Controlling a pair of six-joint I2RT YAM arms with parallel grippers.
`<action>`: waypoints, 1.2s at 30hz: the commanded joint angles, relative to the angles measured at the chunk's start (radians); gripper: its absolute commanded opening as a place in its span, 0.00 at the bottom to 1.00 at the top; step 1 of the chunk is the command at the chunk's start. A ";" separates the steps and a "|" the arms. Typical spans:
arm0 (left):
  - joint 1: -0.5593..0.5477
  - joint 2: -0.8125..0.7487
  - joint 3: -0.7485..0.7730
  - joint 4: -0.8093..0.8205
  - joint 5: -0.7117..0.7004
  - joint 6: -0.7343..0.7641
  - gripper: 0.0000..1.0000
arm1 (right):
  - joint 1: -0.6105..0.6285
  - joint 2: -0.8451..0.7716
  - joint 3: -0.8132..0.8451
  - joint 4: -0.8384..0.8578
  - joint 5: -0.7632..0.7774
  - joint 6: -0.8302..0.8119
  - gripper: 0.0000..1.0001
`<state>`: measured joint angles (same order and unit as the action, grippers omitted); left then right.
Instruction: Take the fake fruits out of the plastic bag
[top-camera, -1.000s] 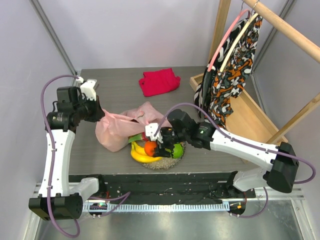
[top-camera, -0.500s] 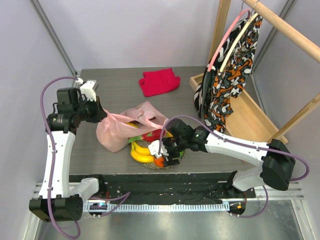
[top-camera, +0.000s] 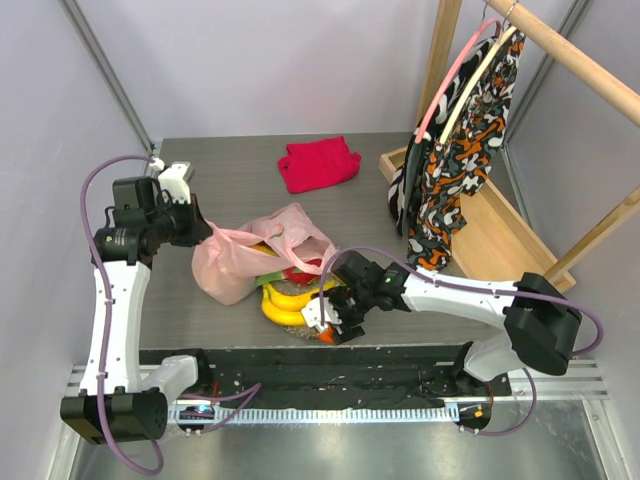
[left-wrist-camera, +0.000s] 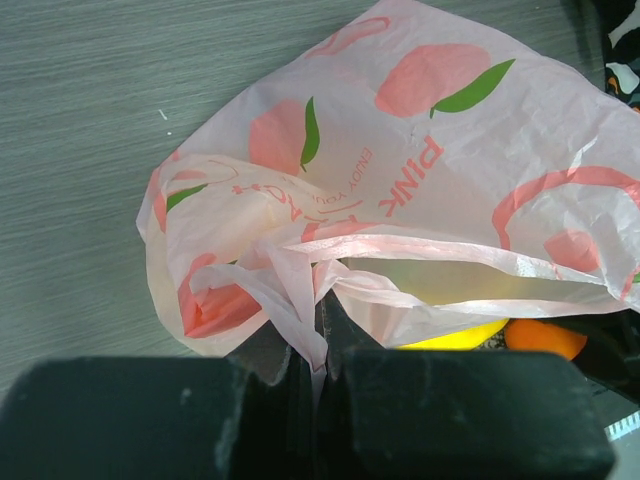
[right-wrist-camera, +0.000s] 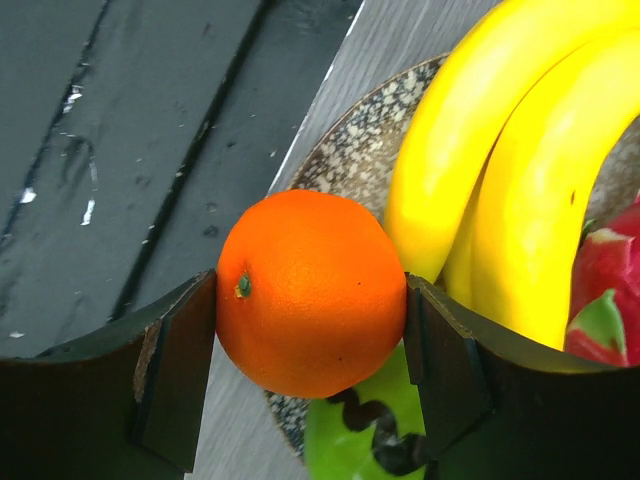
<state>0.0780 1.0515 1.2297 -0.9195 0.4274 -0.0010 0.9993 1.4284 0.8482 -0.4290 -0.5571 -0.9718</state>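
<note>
The pale pink plastic bag (top-camera: 240, 255) lies crumpled on the table, its mouth facing the plate. My left gripper (top-camera: 196, 228) is shut on one of its loop handles (left-wrist-camera: 300, 300), pinched between the jaws of the left gripper (left-wrist-camera: 315, 338). My right gripper (top-camera: 327, 322) is shut on the orange (right-wrist-camera: 310, 290), held over the near rim of the glittery plate (right-wrist-camera: 355, 150). Yellow bananas (right-wrist-camera: 500, 170), a small green watermelon (right-wrist-camera: 345, 445) and a pink dragon fruit (right-wrist-camera: 605, 285) sit on the plate. A yellow fruit (left-wrist-camera: 450, 335) shows at the bag's mouth.
A folded red cloth (top-camera: 318, 163) lies at the back of the table. A wooden rack (top-camera: 500, 230) with a patterned garment (top-camera: 455, 150) stands at the right. The black strip at the table's near edge (top-camera: 300, 360) runs just below the plate.
My right gripper has carried the orange from above the plate down toward the plate's near rim and the table's front edge. The left gripper has kept its hold on the bag handle.
</note>
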 joint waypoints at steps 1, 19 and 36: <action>0.011 -0.016 -0.004 0.039 0.031 -0.019 0.00 | 0.010 -0.009 -0.024 0.084 0.025 -0.028 0.67; 0.008 -0.015 0.028 0.001 0.115 -0.054 0.00 | 0.012 -0.327 0.412 -0.025 0.144 0.399 0.94; 0.009 -0.056 0.079 -0.182 0.188 -0.002 0.00 | 0.013 -0.116 0.506 0.204 0.342 0.481 0.99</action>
<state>0.0811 0.9913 1.2587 -1.0580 0.5789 -0.0307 1.0069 1.2697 1.2446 -0.2047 -0.2176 -0.5354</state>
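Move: The fake orange is still pinched in my right hand, low over the near rim of the plate, whose middle lies about 9 cm ahead and 3 cm left. The plastic bag's mouth is some 15 cm ahead of this hand, 13 cm left and slightly higher. The bananas lie about 6 cm ahead and 7 cm left, the watermelon about 7 cm ahead and 4 cm right. From my left hand the mouth is roughly 10 cm right, 2 cm ahead and 15 cm below. I open my right fingers wide to let go of the orange on the plate, lift clear about 30 cm, then swing forward and left over the fruit to the bag's right side, sinking some 6 cm as I arrive, with the fingers tipping up nearly level and turning clockwise. My left hand keeps its pinch on the bag's rim and draws it about 5 cm back and right. ##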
